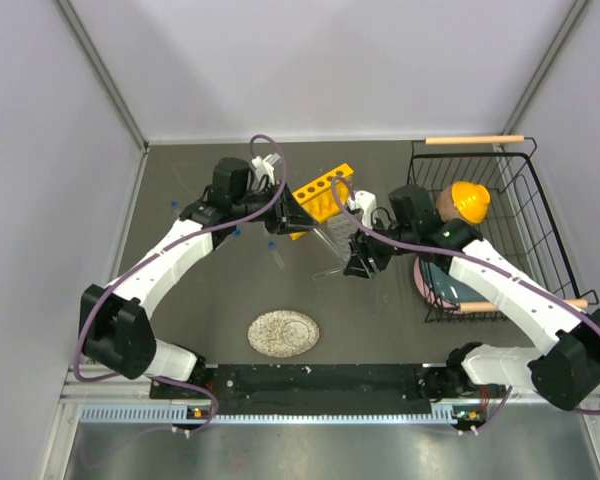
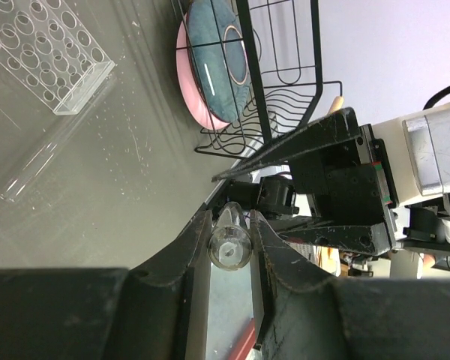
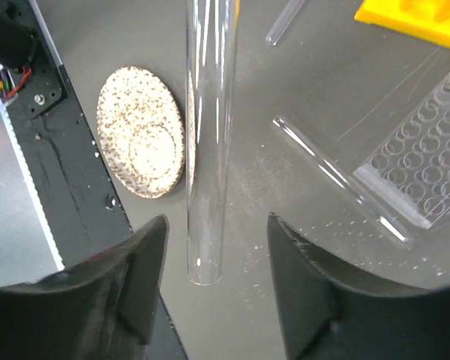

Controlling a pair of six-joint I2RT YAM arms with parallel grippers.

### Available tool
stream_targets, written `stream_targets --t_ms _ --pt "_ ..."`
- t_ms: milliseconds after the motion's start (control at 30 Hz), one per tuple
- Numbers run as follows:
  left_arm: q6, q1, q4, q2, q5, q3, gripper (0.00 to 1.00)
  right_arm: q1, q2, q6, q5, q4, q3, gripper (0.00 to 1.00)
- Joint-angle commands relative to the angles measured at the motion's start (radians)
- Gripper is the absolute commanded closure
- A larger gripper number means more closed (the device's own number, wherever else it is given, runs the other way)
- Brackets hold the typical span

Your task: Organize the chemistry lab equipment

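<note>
The yellow six-hole rack [image 1: 318, 197] stands at mid-table, with the clear gridded rack [image 1: 337, 235] just in front of it. My left gripper [image 1: 270, 172] is over the yellow rack's left end. In the left wrist view it [image 2: 229, 225] is shut on a clear glass tube [image 2: 230, 244], seen end-on. My right gripper [image 1: 358, 262] is by the clear rack. Its jaws [image 3: 217, 221] stand open with a long glass tube [image 3: 208, 135] between them, untouched. Another tube [image 3: 337, 180] lies beside the clear rack [image 3: 424, 176]. Small blue-capped vials [image 1: 237, 232] lie on the table left of the racks.
A round speckled plate [image 1: 283, 333] lies near the front middle and shows in the right wrist view [image 3: 139, 131]. A black wire basket [image 1: 500, 200] with a pink bowl and an orange object stands at the right. Grey walls close the table in.
</note>
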Motion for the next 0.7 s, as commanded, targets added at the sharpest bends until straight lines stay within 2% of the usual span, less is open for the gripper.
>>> stream_targets --t_ms 0,67,167,267,467,667 --pt "0.023 -0.001 0.039 -0.063 -0.022 -0.018 0.9 -0.005 -0.036 -0.088 0.012 -0.029 0.033 0.34" --pt "0.034 -0.001 0.043 -0.08 -0.048 -0.026 0.91 -0.039 -0.059 -0.159 -0.035 -0.061 0.042 0.18" --pt "0.075 0.0 0.013 -0.09 -0.123 -0.012 0.91 -0.155 -0.102 -0.275 -0.11 -0.126 0.083 0.09" --pt "0.116 -0.001 -0.013 -0.077 -0.214 0.022 0.91 -0.269 -0.159 -0.348 -0.147 -0.159 0.146 0.07" --pt "0.192 -0.004 -0.055 0.015 -0.377 0.16 0.92 -0.424 -0.208 -0.353 -0.138 -0.154 0.229 0.06" --pt "0.273 -0.029 -0.085 0.15 -0.519 0.381 0.92 -0.58 -0.228 -0.274 -0.222 -0.033 0.151 0.06"
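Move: The left gripper already holds the clear tube, which slants down to its right; the yellow rack it is meant for stands about 18 cm ahead, 1 cm right and 20 cm below. From this hand the well plate lies some 10 cm ahead and 9 cm right, and the blue-capped tube 6 cm ahead and 10 cm left, both roughly 23 cm down. From the right hand, the held tube's middle is about 3 cm ahead, 5 cm left and 3 cm up; the yellow rack is some 24 cm ahead, 8 cm left and 14 cm down. Open the right gripper fully around the tube's lower end and clear out to the right and up, about 12 cm each way and a little forward, towards the wire basket, its fingers swinging forward some 30 degrees. Keep the left grip on the tube: ease slightly left, then carry it forward about 8 cm towards the yellow rack, rising a little late, with the wrist turning counter-clockwise. ##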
